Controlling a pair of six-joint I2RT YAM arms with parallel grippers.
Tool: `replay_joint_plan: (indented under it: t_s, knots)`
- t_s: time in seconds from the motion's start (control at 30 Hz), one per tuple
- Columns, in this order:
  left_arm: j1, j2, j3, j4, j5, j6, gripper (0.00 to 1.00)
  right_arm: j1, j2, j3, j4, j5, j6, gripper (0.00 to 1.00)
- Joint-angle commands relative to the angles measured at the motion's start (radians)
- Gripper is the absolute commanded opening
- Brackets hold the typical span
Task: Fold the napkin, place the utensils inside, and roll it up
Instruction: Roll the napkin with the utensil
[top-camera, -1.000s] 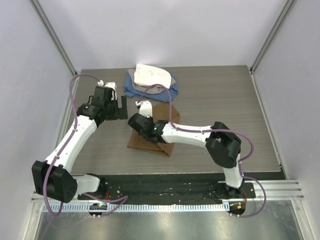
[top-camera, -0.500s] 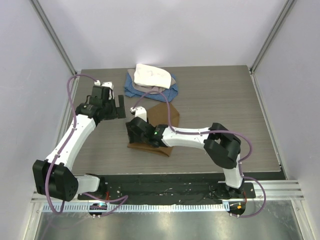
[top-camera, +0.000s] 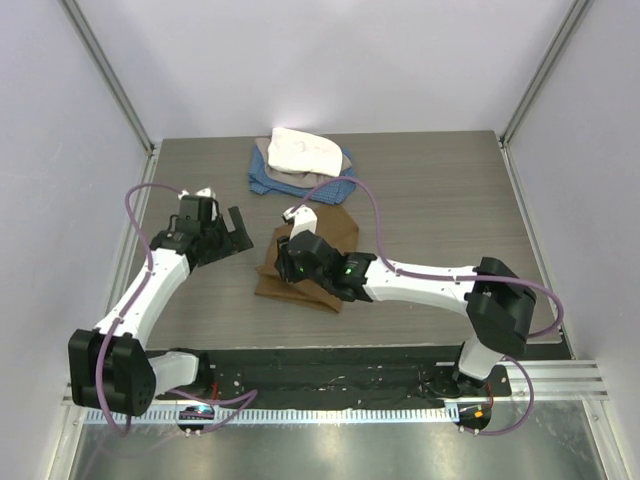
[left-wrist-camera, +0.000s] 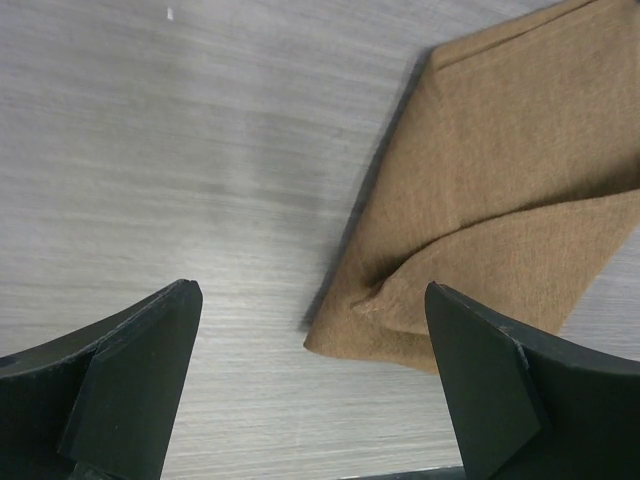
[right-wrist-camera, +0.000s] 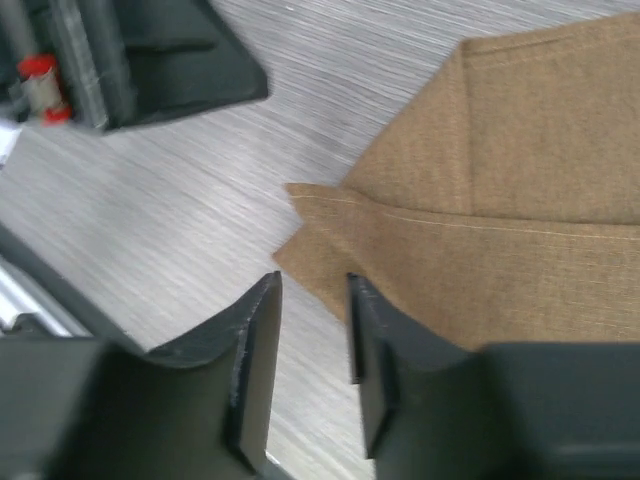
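Observation:
The tan-brown napkin lies folded on the table, with overlapping layers and a stitched hem. My right gripper hovers low over its left edge. In the right wrist view the napkin has a corner just beyond my right gripper, which is open by a narrow gap with nothing in it. My left gripper is wide open and empty, just left of the napkin. In the left wrist view the napkin has a corner ahead of my left gripper. The utensils are out of view.
A white cloth lies on a blue cloth at the back of the table, just behind the napkin. Walls close in the table on the left, right and back. My left gripper is close to the left of my right one.
My right gripper has gone from shut to open at the napkin's left edge, and its elbow has swung out to the right. My left gripper has drifted a little nearer, still wide open.

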Motion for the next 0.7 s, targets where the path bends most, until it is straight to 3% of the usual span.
replay_joint_plan:
  t_s: [0.0, 0.4, 0.67]
  knots:
    - [0.003, -0.063, -0.077, 0.093, 0.026, -0.107, 1.0, -0.031, 0.046, 0.013, 0.039, 0.02, -0.036, 0.33]
    - [0.003, -0.115, -0.241, 0.2, 0.069, -0.201, 1.0, -0.078, 0.195, 0.079, 0.039, -0.039, -0.055, 0.24]
    - [0.001, -0.103, -0.282, 0.246, 0.12, -0.227, 1.0, -0.069, 0.183, 0.03, 0.08, -0.088, -0.015, 0.17]
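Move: The napkin's middle lies roughly 5 cm ahead of the right hand, 4 cm to its right and 11 cm below; from the left hand it is some 15 cm to the right, 2 cm back and 9 cm down. The napkin's near left corner is about 8 cm left of and 4 cm behind the right hand, and 3 cm right of and 10 cm behind the left. The blue cloth pile sits around 23 cm beyond the napkin's middle. Down onto the napkin's folded near part goes the right hand, sinking about 8 cm while reaching some 3 cm forward, its part-open fingers drawing nearly shut; whether they touch cloth can't be made out. The left hand, still wide open, descends about 5 cm and draws back about 3 cm, easing right towards the napkin's near left corner and rolling some 10 degrees, its left side dipping. ##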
